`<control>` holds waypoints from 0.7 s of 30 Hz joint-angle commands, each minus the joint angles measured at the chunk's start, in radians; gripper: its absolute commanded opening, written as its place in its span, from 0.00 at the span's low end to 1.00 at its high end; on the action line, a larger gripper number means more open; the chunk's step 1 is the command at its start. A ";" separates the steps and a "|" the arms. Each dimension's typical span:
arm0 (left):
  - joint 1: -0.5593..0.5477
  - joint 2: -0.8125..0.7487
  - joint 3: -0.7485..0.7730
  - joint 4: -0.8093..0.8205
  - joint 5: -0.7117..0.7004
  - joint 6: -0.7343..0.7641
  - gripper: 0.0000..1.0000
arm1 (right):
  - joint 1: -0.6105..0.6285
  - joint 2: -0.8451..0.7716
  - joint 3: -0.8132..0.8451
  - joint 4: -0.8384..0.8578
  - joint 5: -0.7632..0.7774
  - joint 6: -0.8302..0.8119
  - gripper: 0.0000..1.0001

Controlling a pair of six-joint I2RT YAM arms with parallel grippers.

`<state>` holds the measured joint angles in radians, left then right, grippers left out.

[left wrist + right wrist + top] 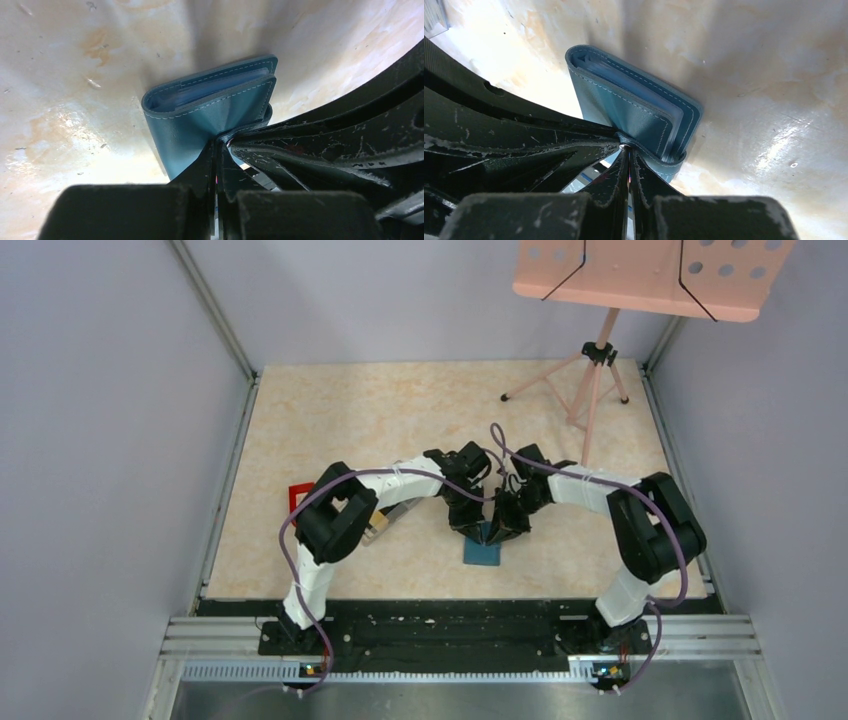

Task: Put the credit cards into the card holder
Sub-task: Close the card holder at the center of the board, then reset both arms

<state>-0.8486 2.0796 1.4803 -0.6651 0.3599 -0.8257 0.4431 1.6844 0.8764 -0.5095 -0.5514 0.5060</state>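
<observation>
The teal card holder [482, 552] lies folded shut on the table, just in front of both grippers. Pale blue pocket edges show between its covers [210, 92]. My left gripper [218, 142] is shut, its tips pressing on the top cover [200, 120], which creases toward them. My right gripper [626, 148] is also shut, its tips at the small silver snap where the strap tab [669, 167] wraps round the edge. The two grippers [465, 523] [503, 525] meet tip to tip over it. A gold-yellow bit [377, 525], possibly one of the credit cards, peeks out under the left arm.
A clear plastic box [400, 512] lies under the left forearm and a small red object [298, 496] sits behind the left elbow. A pink music stand [650, 270] on a tripod [595, 390] stands at the back right. Grey walls close in both sides.
</observation>
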 commanded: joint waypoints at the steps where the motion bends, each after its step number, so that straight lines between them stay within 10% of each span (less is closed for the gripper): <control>1: -0.020 0.083 -0.056 0.003 -0.141 0.033 0.00 | 0.059 0.057 -0.046 0.049 0.191 -0.041 0.05; 5: -0.019 -0.012 -0.062 0.066 -0.139 0.036 0.07 | 0.059 -0.050 -0.027 0.063 0.142 -0.044 0.11; 13: 0.013 -0.289 -0.157 0.273 -0.127 0.003 0.54 | 0.024 -0.297 0.018 0.032 0.201 -0.037 0.69; 21: 0.165 -0.581 -0.520 0.751 0.015 -0.172 0.69 | -0.134 -0.442 -0.037 0.078 0.109 -0.023 0.94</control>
<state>-0.7483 1.6356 1.0843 -0.2398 0.3187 -0.9024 0.3687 1.3212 0.8688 -0.4873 -0.4030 0.4759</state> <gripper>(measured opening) 0.654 0.898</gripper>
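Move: Right under both shut grippers lies the closed card holder, their tips meeting on its strap snap. Its middle is about level with the left hand and roughly 2 cm to the right hand's left, about 1 cm below both. From the left hand, the clear card tray stands some 19 cm left and 5 cm ahead; the red card frame is about 36 cm left and 9 cm ahead, both about 2 cm below. Lifting off the snap, slowly at first and then quicker, both hands rise about 9 cm and reach some 4 cm forward while drawing about 3 cm apart, the left to the left and the right to the right. Their fingers spread wide from shut and swing forward by about 20 degrees, the left's also tilting farther towards the right. ##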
